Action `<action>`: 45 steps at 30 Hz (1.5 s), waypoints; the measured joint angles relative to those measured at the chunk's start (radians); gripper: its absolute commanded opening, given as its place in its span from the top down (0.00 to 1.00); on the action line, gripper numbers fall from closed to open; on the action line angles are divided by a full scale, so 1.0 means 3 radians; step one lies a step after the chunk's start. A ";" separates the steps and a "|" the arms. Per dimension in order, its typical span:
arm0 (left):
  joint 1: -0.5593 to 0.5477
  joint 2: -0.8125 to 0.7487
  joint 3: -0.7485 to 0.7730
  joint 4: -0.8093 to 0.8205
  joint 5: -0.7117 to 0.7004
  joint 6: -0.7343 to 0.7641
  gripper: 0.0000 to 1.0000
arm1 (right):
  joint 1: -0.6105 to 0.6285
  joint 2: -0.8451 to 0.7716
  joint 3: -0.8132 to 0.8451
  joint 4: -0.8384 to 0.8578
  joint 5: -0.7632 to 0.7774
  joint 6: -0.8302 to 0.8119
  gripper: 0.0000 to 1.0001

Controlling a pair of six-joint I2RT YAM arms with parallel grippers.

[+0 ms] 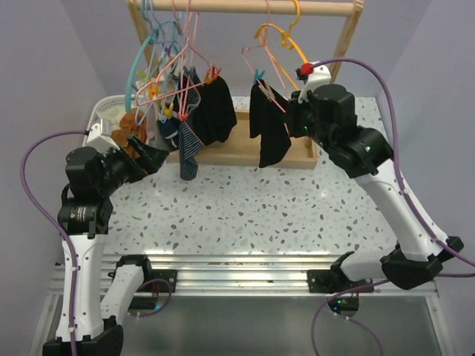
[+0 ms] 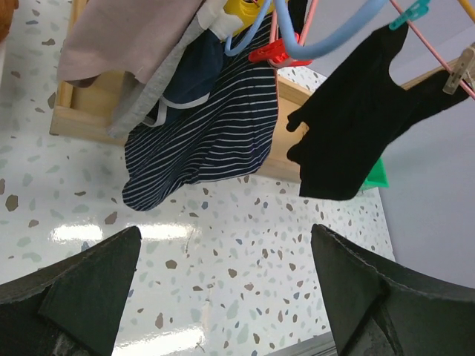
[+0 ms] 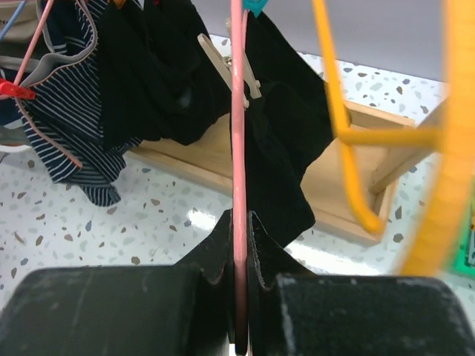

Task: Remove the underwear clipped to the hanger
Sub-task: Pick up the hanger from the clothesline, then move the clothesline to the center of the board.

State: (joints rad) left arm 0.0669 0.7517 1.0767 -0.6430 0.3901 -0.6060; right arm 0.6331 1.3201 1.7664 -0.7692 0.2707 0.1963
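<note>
One black underwear (image 1: 269,126) hangs from a pink hanger (image 1: 271,93) on the right of the rack, held by a teal clip (image 1: 259,75) and a wooden peg. My right gripper (image 1: 295,111) is shut on that hanger's pink bar (image 3: 237,148), just beside the cloth (image 3: 286,133). Another black underwear (image 1: 215,111) hangs from a pink hanger left of centre; the left wrist view shows the right-hand one up and to the right. My left gripper (image 1: 152,156) stands wide open with nothing between its fingers (image 2: 226,237), low and left of the garments.
A wooden rack with a tray-like base (image 1: 245,148) stands at the back. Dark blue striped garments (image 1: 189,148) hang on the left hangers, an orange-brown cloth (image 1: 133,122) beside them. A white basket (image 1: 111,111) sits far left. A yellow hanger (image 1: 286,37) hangs right.
</note>
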 measured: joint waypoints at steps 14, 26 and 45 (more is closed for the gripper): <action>-0.0010 -0.0018 0.0000 -0.0010 -0.0058 0.0001 0.00 | 0.0013 0.0376 0.0214 0.0694 0.0111 0.0072 1.00; -0.0010 0.0028 0.0000 0.0006 -0.0015 -0.0004 0.00 | 0.0042 -0.0076 -0.0018 0.0785 0.0043 0.0123 1.00; -0.0057 0.0248 -0.0076 0.0474 0.0355 -0.0050 0.00 | 0.0136 -0.1673 -0.1310 -0.0277 -0.0621 0.0221 1.00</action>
State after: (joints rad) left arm 0.0498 0.8261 1.0538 -0.5007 0.4965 -0.6209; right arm 0.6739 0.8181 1.3735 -0.8524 0.0845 0.2626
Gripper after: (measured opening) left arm 0.997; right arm 0.036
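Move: Straight ahead of the right hand, which already pinches the lower corner of the pink hanger, the yellow hanger hangs about 13 cm out and 5 cm higher. The pink hanger's hook on the rail is some 22 cm ahead, 6 cm left and 10 cm up. About 10 cm below the hand hang the black underwear, 9 cm ahead and 4 cm left, and a black garment, 10 cm ahead and 19 cm left. From the left hand the hook is roughly 29 cm ahead, 27 cm right, 19 cm up. Keeping its pinch on the pink hanger, the right hand feeds about 5 cm forward and left towards the rail, then rises some 6 cm with the fingers tipping up to lift the hook off. It then draws back roughly 17 cm and rightward, away from the rail, turning a little counter-clockwise, levelling and sinking at the end. The empty, open left hand drifts barely 3 cm forward and right. ##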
